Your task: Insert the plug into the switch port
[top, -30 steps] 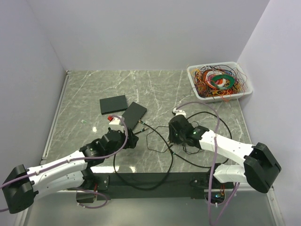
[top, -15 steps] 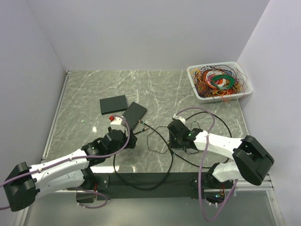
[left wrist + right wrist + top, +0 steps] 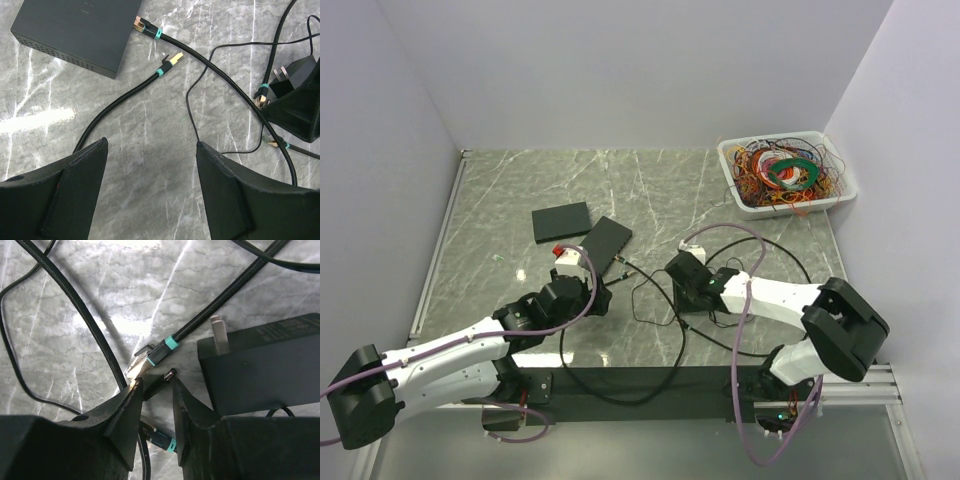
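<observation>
The switch [image 3: 607, 241] is a flat black box lying tilted mid-table; in the left wrist view the switch [image 3: 75, 30] has one teal-banded cable plug [image 3: 142, 23] at its edge. The plug [image 3: 159, 381], a small black barrel with a metal tip, lies slanted between my right gripper's [image 3: 156, 381] fingertips, which have not yet closed on it. That right gripper [image 3: 680, 270] is low over the cable tangle, right of the switch. My left gripper [image 3: 151, 145] hangs open above bare marble, nearer than the switch, with nothing between its fingers.
A black power adapter [image 3: 265, 365] with metal prongs lies just right of my right gripper. Loose teal-banded network plugs [image 3: 172, 60] and black cables cross the middle. A second black box [image 3: 561, 221] sits left of the switch. A white bin of coloured wires [image 3: 785, 172] stands back right.
My right gripper has slid a little to the left, toward the switch, with its wrist turning. The left arm has hardly moved.
</observation>
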Motion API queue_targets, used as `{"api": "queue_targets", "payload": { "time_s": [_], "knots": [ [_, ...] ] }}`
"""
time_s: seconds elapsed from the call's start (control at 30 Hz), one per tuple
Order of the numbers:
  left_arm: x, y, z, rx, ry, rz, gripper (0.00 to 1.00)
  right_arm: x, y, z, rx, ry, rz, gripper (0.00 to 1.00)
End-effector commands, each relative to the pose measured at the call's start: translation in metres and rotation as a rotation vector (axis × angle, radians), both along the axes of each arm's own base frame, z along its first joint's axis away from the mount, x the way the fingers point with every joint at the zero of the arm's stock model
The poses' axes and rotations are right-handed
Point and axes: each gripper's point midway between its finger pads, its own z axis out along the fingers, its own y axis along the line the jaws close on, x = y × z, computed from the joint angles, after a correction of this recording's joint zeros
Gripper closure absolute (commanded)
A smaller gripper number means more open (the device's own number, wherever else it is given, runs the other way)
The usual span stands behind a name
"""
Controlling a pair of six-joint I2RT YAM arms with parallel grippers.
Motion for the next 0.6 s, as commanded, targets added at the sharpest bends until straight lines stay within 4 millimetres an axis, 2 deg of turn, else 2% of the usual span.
{"api": "queue_targets", "payload": {
  "time_s": [0.0, 0.1, 0.13, 0.27, 0.4, 0.47, 0.57],
  "knots": [
    [0.002, -0.007, 0.014, -0.039, -0.036, -0.017, 0.23, -0.012, -0.007, -0.015, -0.076, 0.046, 0.000, 0.64],
    [0.003, -0.008, 0.013, -0.036, -0.035, -0.020, 0.23, -0.015, -0.007, -0.021, -0.090, 0.062, 0.001, 0.75],
    [0.003, -0.008, 0.014, -0.037, -0.036, -0.018, 0.24, -0.015, -0.006, -0.021, -0.096, 0.063, 0.008, 0.83],
    [0.003, -0.008, 0.013, -0.033, -0.033, -0.017, 0.23, -0.013, -0.006, -0.023, -0.120, 0.060, 0.005, 0.98],
    [0.003, -0.007, 0.013, -0.032, -0.034, -0.016, 0.23, -0.007, -0.009, -0.015, -0.137, 0.020, -0.014, 1.00],
    [0.003, -0.007, 0.013, -0.032, -0.034, -0.016, 0.23, 0.003, -0.011, -0.003, -0.152, -0.031, -0.034, 1.00],
    [0.003, -0.007, 0.013, -0.033, -0.036, -0.016, 0.23, 0.019, -0.017, 0.030, -0.158, -0.129, -0.073, 1.00]
  ]
}}
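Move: The plug, a small black barrel end on the thin cable, is already between the right gripper's open fingertips, about 1 cm ahead, straight in line and roughly 1 cm below. The near network plug lies some 3 cm ahead and 1 cm left, the rear network plug about 2 cm back and 1 cm right, and the power adapter roughly 3 cm ahead and 6 cm right. From the left gripper, the plug is about 15 cm right, 2 cm back and 9 cm lower. Shut the right gripper's fingers on the barrel plug until they stop on it, pinching it low over the table. While they close, ease the hand about 1 cm forward and left with hardly any change in height, then slip back right by nearly as much, keeping the pinch and letting the hand's left side dip some 5 degrees. ##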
